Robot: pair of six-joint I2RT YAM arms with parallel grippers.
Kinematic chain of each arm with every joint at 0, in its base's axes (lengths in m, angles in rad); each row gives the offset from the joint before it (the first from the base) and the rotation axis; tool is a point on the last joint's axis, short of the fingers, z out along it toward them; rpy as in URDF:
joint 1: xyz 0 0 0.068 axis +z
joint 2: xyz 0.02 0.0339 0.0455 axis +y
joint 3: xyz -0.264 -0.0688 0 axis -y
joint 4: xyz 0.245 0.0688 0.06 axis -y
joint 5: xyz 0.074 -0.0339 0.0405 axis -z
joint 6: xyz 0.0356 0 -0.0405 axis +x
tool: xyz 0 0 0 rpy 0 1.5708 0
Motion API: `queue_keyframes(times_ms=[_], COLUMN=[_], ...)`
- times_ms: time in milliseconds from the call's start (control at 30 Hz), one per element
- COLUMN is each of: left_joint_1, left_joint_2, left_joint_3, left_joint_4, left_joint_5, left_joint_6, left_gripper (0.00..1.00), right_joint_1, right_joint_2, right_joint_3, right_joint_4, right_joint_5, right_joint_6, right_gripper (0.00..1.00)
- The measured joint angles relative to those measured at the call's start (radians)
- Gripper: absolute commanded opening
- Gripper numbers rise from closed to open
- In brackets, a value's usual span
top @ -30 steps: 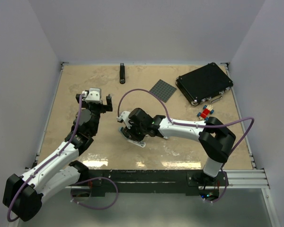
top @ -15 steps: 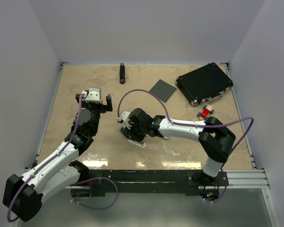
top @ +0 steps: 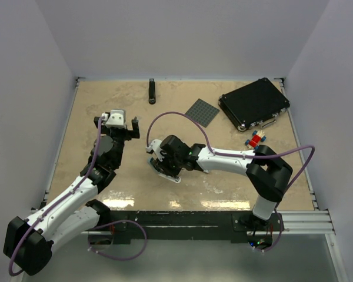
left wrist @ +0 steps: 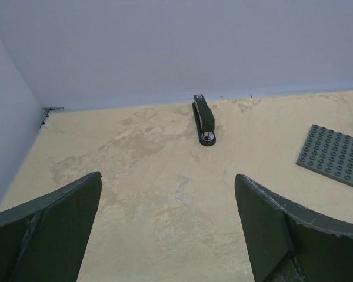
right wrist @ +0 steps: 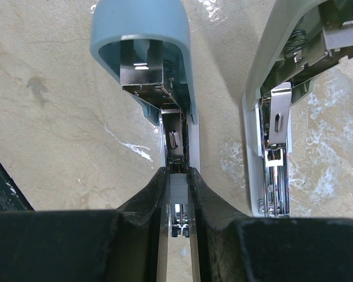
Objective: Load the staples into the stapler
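The stapler lies opened flat on the table under my right gripper. In the right wrist view its pale blue part lies ahead, with a silvery metal channel running toward my fingers. A second, grey-green stapler stands open to the right. My right gripper is shut on a short grey strip of staples, held right over the near end of that channel. My left gripper hangs open over bare table at the left, apart from the stapler; between its fingers there is nothing.
A slim black stapler lies by the back wall. A grey studded plate and a black case sit at the back right. Red-and-blue toy bricks lie just beyond the right arm.
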Motion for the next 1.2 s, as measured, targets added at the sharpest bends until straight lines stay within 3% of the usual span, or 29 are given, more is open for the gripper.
queue_keyframes(times_ms=[400,900,1200], left_joint_1=[0.0,0.0,0.0], left_joint_2=[0.0,0.0,-0.006], left_joint_3=[0.0,0.0,0.0], left_joint_4=[0.0,0.0,0.0], left_joint_5=[0.0,0.0,0.001], left_joint_6=[0.0,0.0,0.0], left_gripper=[1.0,1.0,1.0], right_joint_1=[0.0,0.0,0.0], right_joint_2=[0.005,0.006,0.006], right_joint_3=[-0.009,0.001,0.031], right_joint_4=[0.002,-0.016,-0.027], right_joint_5=[0.004,0.004,0.045], right_joint_6=[0.0,0.013,0.058], right_gripper=[0.14,0.46,0.45])
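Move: The right hand holds the staples right over the open blue stapler's channel, which is about 1 cm below its fingertips. The grey-green stapler, also open, stands some 6 cm farther out and about level sideways; the small white box is roughly 13 cm ahead and 1 cm to the right. From the left hand, the channel lies about 11 cm back, 15 cm to the right and 22 cm below. The right hand lowers the staples half a centimetre into the channel, opens, and lifts about 1 cm, drifting forward. ##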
